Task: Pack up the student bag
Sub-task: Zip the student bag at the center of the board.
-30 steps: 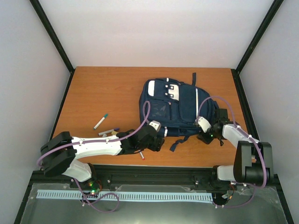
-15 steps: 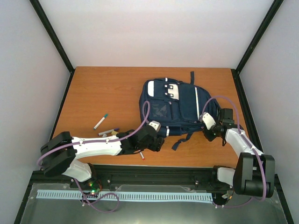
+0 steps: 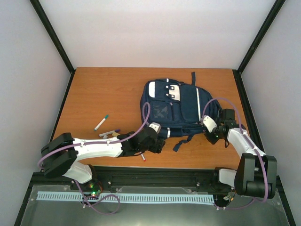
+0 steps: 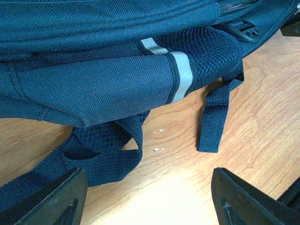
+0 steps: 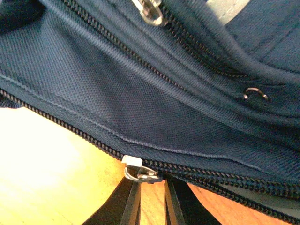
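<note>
The student bag (image 3: 176, 108) lies flat on the wooden table, navy with white patches. My right gripper (image 3: 210, 133) is at its right near corner. In the right wrist view its fingers stand almost together, shut on the silver zipper pull (image 5: 140, 172) of the bag's (image 5: 164, 93) lower zipper, the right gripper (image 5: 150, 180) just under the teeth. My left gripper (image 3: 157, 145) sits at the bag's near left edge. In the left wrist view the left gripper (image 4: 149, 187) is open over bare wood, with the bag (image 4: 93, 79) and a mesh shoulder strap (image 4: 101, 145) just ahead.
A green-capped marker (image 3: 101, 122), a purple-capped marker (image 3: 109, 133) and a red-tipped pen (image 3: 142, 157) lie on the table left of the bag. A loose webbing strap end (image 4: 215, 117) trails toward the near edge. Black frame posts and white walls enclose the table.
My right gripper has closed its fingers and shifted slightly up and right along the bag's corner. The left arm has stayed put.
</note>
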`<state>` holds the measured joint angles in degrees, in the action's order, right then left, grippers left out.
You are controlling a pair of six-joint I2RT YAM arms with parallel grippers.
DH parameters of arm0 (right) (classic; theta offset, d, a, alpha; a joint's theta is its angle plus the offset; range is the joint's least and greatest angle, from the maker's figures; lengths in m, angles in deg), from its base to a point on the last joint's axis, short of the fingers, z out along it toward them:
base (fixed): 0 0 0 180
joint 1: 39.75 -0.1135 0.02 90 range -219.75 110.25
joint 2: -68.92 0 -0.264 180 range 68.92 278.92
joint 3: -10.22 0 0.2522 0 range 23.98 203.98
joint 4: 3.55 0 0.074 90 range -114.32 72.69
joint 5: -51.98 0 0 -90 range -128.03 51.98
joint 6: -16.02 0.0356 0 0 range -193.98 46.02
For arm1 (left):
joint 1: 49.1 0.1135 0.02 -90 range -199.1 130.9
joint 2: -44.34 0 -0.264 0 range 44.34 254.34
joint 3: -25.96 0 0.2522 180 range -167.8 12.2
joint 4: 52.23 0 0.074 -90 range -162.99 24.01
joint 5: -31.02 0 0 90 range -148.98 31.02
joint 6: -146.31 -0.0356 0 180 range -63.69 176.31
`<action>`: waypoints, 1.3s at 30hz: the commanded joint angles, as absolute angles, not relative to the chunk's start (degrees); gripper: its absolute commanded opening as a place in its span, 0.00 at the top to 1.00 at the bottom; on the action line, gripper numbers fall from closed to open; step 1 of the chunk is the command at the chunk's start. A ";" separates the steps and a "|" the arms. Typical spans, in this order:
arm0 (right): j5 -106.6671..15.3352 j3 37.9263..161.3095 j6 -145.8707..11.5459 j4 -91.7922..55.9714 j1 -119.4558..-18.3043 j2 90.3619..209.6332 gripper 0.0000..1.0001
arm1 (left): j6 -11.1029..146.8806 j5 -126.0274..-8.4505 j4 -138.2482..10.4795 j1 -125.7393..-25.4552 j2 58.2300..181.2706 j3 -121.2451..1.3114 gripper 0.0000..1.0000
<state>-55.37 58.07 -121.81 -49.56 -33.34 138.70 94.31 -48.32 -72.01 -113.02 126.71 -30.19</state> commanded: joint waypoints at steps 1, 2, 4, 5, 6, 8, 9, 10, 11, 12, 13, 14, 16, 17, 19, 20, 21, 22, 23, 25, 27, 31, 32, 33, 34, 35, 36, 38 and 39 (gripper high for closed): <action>-53.49 59.32 -125.57 -54.65 -32.90 137.90 0.97 | 98.90 -49.03 -70.67 -112.95 128.46 -31.26 0.25; -53.44 59.36 -125.71 -55.19 -32.92 137.51 0.97 | 100.00 -49.56 -70.08 -112.96 129.19 -31.56 0.25; -53.43 59.34 -126.03 -56.34 -32.92 137.06 0.97 | 101.52 -51.18 -68.70 -112.99 130.64 -32.26 0.25; -53.22 59.32 -126.15 -56.76 -32.90 136.96 0.97 | 102.05 -51.94 -68.00 -112.99 131.31 -32.71 0.25; -52.78 59.22 -126.26 -56.99 -32.90 136.83 0.97 | 102.36 -52.75 -67.47 -112.95 132.00 -33.07 0.25; -51.93 59.28 -126.73 -57.58 -32.90 136.77 0.97 | 103.33 -53.54 -66.80 -112.99 133.42 -33.96 0.25; -51.64 59.57 -127.05 -58.21 -32.90 136.89 0.97 | 104.16 -53.69 -66.55 -112.99 133.99 -34.31 0.25; -51.39 60.01 -127.33 -59.01 -32.94 137.06 0.97 | 104.92 -53.85 -65.82 -112.99 134.59 -34.51 0.25; -51.09 60.48 -127.56 -59.90 -32.94 137.30 0.97 | 105.70 -54.10 -64.90 -112.99 135.01 -34.64 0.24; -50.83 60.85 -127.81 -60.68 -32.95 137.73 0.97 | 106.92 -54.10 -63.81 -112.99 135.43 -34.65 0.24; -50.33 61.28 -127.88 -61.25 -32.97 138.03 0.97 | 108.09 -54.03 -62.69 -112.99 135.81 -34.71 0.23; -49.79 61.56 -128.19 -61.75 -32.92 138.31 0.97 | 109.57 -53.66 -61.94 -112.99 136.26 -34.79 0.22; -48.84 62.04 -128.73 -62.24 -32.94 138.57 0.97 | 112.63 -52.92 -59.79 -112.99 137.25 -34.87 0.21; -48.38 62.19 -128.93 -62.33 -32.95 138.67 0.97 | 114.12 -52.40 -58.97 -112.99 137.96 -35.11 0.21; -47.63 62.59 -128.98 -62.68 -32.92 138.78 0.97 | 116.77 -52.06 -57.35 -112.97 139.72 -35.79 0.21; -47.63 62.72 -128.92 -62.94 -32.94 138.71 0.97 | 117.90 -52.07 -56.27 -112.97 140.43 -36.01 0.21; -47.73 62.74 -128.91 -63.20 -32.95 138.62 0.97 | 118.82 -51.93 -55.56 -112.94 141.15 -36.19 0.21; -48.01 62.74 -128.84 -63.31 -32.90 138.55 0.97 | 119.52 -51.87 -55.30 -112.98 141.91 -36.87 0.21; -48.34 62.68 -128.69 -63.29 -32.90 138.54 0.97 | 119.75 -51.90 -55.27 -112.92 142.69 -37.57 0.20; -49.73 62.42 -128.27 -62.21 -32.95 138.77 0.96 | 119.53 -52.31 -55.35 -112.97 143.85 -38.56 0.20; -51.27 61.97 -127.14 -59.75 -32.92 139.47 0.90 | 119.37 -52.54 -55.25 -112.94 144.54 -38.99 0.21; -54.54 62.31 -125.14 -55.62 -32.85 143.66 0.82 | 118.92 -52.56 -55.67 -112.92 144.34 -38.91 0.21; -55.33 62.61 -124.87 -55.03 -32.74 144.66 0.77 | 118.63 -52.44 -56.06 -112.97 144.11 -38.82 0.21; -56.32 62.84 -124.64 -54.53 -32.61 145.54 0.72 | 118.43 -52.30 -56.32 -112.98 143.88 -38.82 0.21; -57.42 63.16 -124.50 -54.00 -32.28 146.09 0.69 | 118.30 -52.03 -56.58 -112.96 143.66 -38.77 0.21; -58.64 63.26 -124.43 -53.54 -31.97 146.55 0.67 | 118.28 -51.83 -56.73 -112.94 143.44 -38.70 0.21; -59.73 63.38 -124.52 -53.04 -31.82 146.86 0.66 | 118.28 -51.63 -56.99 -112.91 143.36 -38.70 0.21; -62.06 63.31 -125.01 -52.59 -31.37 147.17 0.66 | 118.37 -51.42 -57.15 -112.91 143.50 -38.79 0.21; -62.96 63.21 -125.05 -52.11 -31.21 147.19 0.66 | 118.36 -51.47 -57.19 -112.91 143.67 -38.90 0.21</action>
<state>-56.90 61.83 -125.13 -55.12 -32.27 146.89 118.02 -52.78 -58.22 -113.02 144.09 -36.81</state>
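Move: The dangling webbing strap under the bag's near edge lies about 9 cm to the right of my open left hand, 3 cm ahead and some 8 cm below. The grey band on the padded edge is about 6 cm ahead, 3 cm right and 4 cm lower. My right fingertips hold the zip pull at the bag's near right corner. From the right hand, the webbing strap lies some 12 cm left and 4 cm back, about 4 cm lower. I swing my left hand about 6 cm right and some 3 cm down, along the bag's near edge towards the webbing strap, dipping first and turning counter-clockwise, fingers kept wide. Meanwhile my right hand, still pinching the zip pull, draws back and right about 3 cm, then sinks 2 cm, easing forward and left as its fingers part and let go of the pull. ##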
